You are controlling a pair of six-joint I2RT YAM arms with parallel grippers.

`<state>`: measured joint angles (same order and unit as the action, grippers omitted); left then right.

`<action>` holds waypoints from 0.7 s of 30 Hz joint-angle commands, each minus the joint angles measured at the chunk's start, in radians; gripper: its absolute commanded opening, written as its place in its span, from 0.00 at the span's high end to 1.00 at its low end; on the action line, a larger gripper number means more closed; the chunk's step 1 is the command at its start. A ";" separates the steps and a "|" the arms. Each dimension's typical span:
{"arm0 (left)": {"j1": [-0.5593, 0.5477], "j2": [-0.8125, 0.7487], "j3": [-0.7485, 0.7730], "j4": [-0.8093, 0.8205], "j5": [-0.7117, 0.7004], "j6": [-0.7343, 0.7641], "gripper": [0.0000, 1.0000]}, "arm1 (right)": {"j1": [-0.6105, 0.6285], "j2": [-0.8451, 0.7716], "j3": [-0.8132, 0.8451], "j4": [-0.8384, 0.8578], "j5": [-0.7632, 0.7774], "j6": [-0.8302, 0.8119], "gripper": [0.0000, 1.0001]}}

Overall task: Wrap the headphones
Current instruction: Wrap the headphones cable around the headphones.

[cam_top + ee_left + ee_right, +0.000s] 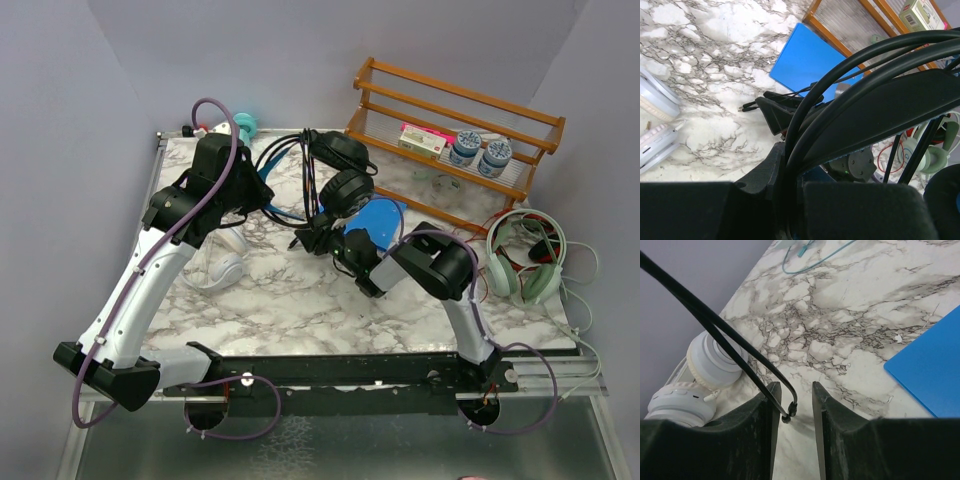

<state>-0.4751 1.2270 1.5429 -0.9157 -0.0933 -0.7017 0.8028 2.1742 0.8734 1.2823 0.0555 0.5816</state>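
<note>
The black headphones (342,172) hang above the middle of the table, and my left gripper (264,190) is shut on their headband (875,110), with their black cables (840,70) running through my fingers too. My right gripper (305,238) hovers low just in front of them, its jaws (794,390) standing open a narrow way. The two ends of the thin black cable (740,347) hang between them and rest against the left finger (771,405). The white headphones (225,265) lie at the left. The pale green headphones (525,255) lie at the right edge.
A blue pad (378,218) lies flat under the black headphones. A wooden rack (455,120) with a box and two jars stands at the back right. A thin teal cable (815,260) trails over the marble. Red wire lies by the green headset.
</note>
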 commanded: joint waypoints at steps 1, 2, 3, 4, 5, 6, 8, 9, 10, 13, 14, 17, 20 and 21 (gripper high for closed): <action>0.001 -0.029 0.031 0.061 0.032 -0.034 1.00 | -0.006 0.047 0.037 0.015 0.036 0.009 0.62; 0.001 -0.027 0.031 0.060 0.032 -0.034 1.00 | -0.005 0.050 0.042 0.015 0.037 0.008 0.64; 0.001 -0.027 0.031 0.061 0.032 -0.034 1.00 | -0.005 0.052 0.046 0.013 0.042 0.006 0.66; 0.001 -0.025 0.031 0.061 0.032 -0.035 1.00 | -0.006 0.054 0.049 0.012 0.045 0.006 0.70; 0.001 -0.025 0.031 0.061 0.032 -0.035 1.00 | -0.006 0.055 0.050 0.013 0.046 0.004 0.78; 0.001 -0.024 0.031 0.061 0.031 -0.034 1.00 | -0.006 0.053 0.050 0.014 0.044 0.000 0.85; 0.002 -0.024 0.030 0.061 0.022 -0.033 1.00 | -0.006 0.039 0.045 0.015 0.024 -0.010 0.95; 0.001 -0.023 0.027 0.061 0.015 -0.032 1.00 | -0.006 0.027 0.038 0.014 0.009 -0.015 0.99; 0.001 -0.022 0.024 0.060 0.005 -0.032 1.00 | -0.005 0.015 0.028 0.017 -0.009 -0.016 0.99; 0.002 -0.008 0.016 0.061 -0.038 -0.034 1.00 | -0.001 -0.042 -0.037 0.017 -0.070 -0.003 1.00; 0.004 0.000 0.017 0.063 -0.052 -0.033 1.00 | 0.005 -0.065 -0.066 0.014 -0.087 0.006 1.00; 0.021 0.046 0.020 0.083 -0.053 -0.025 1.00 | 0.064 -0.145 -0.161 -0.007 -0.108 0.023 0.99; 0.068 0.102 0.024 0.116 -0.015 -0.022 1.00 | 0.155 -0.259 -0.240 -0.075 -0.100 0.012 1.00; 0.087 0.118 0.024 0.126 -0.011 -0.029 1.00 | 0.183 -0.295 -0.261 -0.103 -0.095 0.009 1.00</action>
<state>-0.4473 1.2839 1.5429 -0.8970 -0.1226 -0.7006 0.8772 2.0083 0.6846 1.2556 -0.0063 0.5968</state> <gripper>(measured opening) 0.103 0.027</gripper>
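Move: The end of the black headphones cable hangs in front of my right hand, already between my half-open fingers: about 1 cm ahead and 1 cm left, level with them. The black headphones, held up by my left hand, are some 6 cm to the right, 2 cm ahead and 20 cm above; the blue folder is 9 cm ahead, 14 cm right, 6 cm lower. The white headphones lie about 20 cm left and 1 cm back, 5 cm lower. From my left hand the cable end is roughly 8 cm ahead, 7 cm right, 26 cm below. I nudge my right hand under a centimetre forward and shut its fingers, pinching the black cable near its plugs, then pull it back towards my base, away from the blue folder, speeding up over about 7 cm and turning slightly counter-clockwise. Late on, my left hand, still gripping the headphones and cable coils, starts forward and down, some 2 cm. ##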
